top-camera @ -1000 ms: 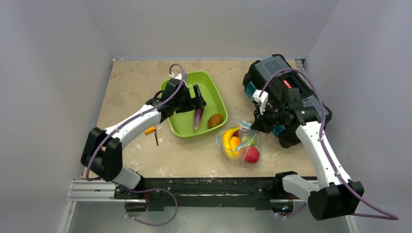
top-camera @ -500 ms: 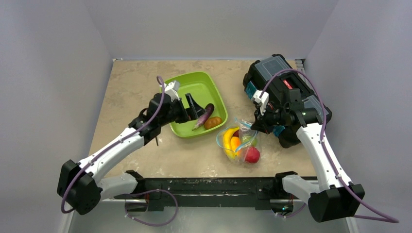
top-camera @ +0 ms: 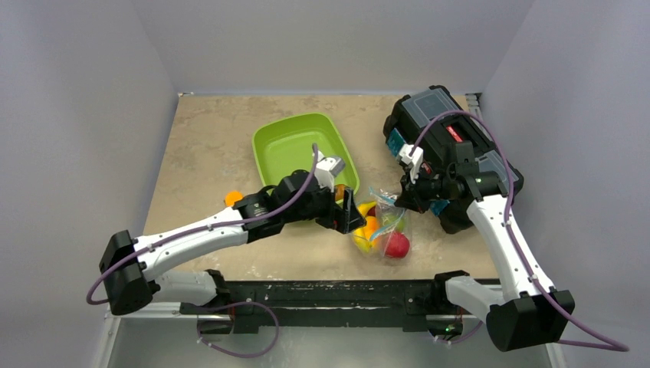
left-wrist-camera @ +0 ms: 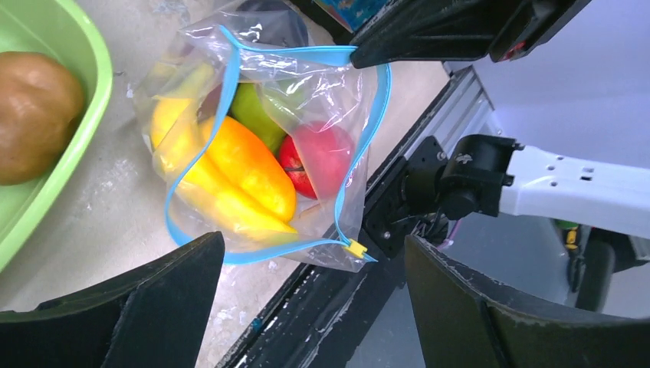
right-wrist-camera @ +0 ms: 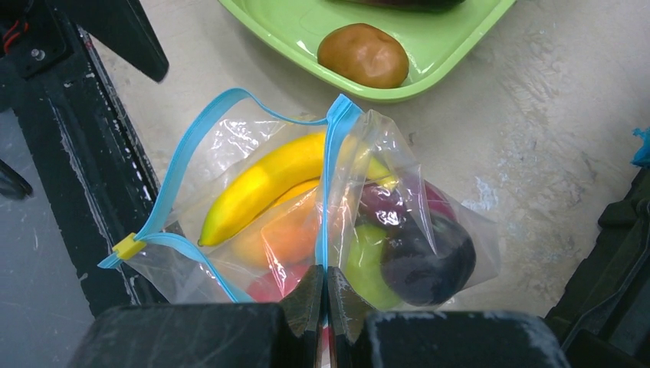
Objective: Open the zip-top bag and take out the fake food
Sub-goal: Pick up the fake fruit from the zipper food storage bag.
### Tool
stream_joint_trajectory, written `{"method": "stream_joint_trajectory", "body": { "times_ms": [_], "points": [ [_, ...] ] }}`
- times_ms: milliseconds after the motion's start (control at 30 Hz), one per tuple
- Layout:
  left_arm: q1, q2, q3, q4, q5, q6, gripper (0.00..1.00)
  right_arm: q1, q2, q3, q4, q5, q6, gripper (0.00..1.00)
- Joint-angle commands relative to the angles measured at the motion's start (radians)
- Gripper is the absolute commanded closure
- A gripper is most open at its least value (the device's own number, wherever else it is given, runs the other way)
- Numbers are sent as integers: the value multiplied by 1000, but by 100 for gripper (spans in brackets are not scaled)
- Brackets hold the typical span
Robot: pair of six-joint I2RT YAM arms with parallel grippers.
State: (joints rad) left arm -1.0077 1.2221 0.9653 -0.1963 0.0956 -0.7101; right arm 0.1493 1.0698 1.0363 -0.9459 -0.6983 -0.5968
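The zip-top bag (top-camera: 385, 230) lies near the table's front edge with its blue-strip mouth (left-wrist-camera: 230, 92) gaping. Inside it, fake food shows: a yellow banana (right-wrist-camera: 260, 184), an orange piece (left-wrist-camera: 249, 165), a green pear (right-wrist-camera: 366, 264), a red apple (left-wrist-camera: 326, 153) and a dark piece (right-wrist-camera: 429, 261). A brown piece (right-wrist-camera: 362, 55) lies in the green tray (top-camera: 287, 146), and an eggplant's edge (right-wrist-camera: 406, 2) peeks in beside it. My left gripper (left-wrist-camera: 313, 241) hovers open at the bag's mouth, holding nothing. My right gripper (right-wrist-camera: 326, 295) is shut on the zip strip, holding one side up.
A black tool case (top-camera: 441, 115) stands at the back right, behind my right arm. A small orange block (top-camera: 232, 198) lies left of the tray. The black mounting rail (left-wrist-camera: 322, 322) runs just past the bag along the table's front edge.
My left gripper left the eggplant in the tray and swung right and nearer, arriving at the bag's mouth. The right gripper and the bag have stayed put.
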Motion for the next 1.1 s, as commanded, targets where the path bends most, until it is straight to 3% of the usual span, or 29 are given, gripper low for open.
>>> {"method": "stream_joint_trajectory", "body": {
  "times_ms": [0,233,733,1067],
  "points": [
    [-51,88,94,-20,-78,112,17,-5,-26,-3,23,-35,-8,100],
    [-86,221,148,-18,-172,157,30,-5,-30,-12,27,-49,-6,100],
    [-100,414,176,40,-399,223,44,-4,-3,-40,50,-66,-2,100],
    [-99,466,174,147,-377,255,49,-1,14,-45,51,-59,-6,100]
  ]
}}
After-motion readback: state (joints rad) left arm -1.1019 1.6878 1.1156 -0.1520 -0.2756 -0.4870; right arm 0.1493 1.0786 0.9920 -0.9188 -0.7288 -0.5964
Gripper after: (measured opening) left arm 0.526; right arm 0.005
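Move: The banana, in the open bag, lies about 7 cm ahead of the left hand, 5 cm to its right and 16 cm below. The orange mango is against its right side, roughly 9 cm right of the hand; the red apple sits some 15 cm right and 2 cm ahead, and the potato in the green bin 17 cm ahead and 6 cm left, all about as low. From the right hand the banana is roughly 9 cm left, 2 cm ahead and 13 cm below. Towards the banana in the bag's mouth goes the left hand, sinking about 12 cm, drifting right at first, then also forward some 6 cm, and tipping its fingers about 25 degrees more steeply down. Its fingers narrow from nearly wide open to about half, still apart above the banana. The right hand keeps its shut pinch on the bag's rim, settling only slightly. ##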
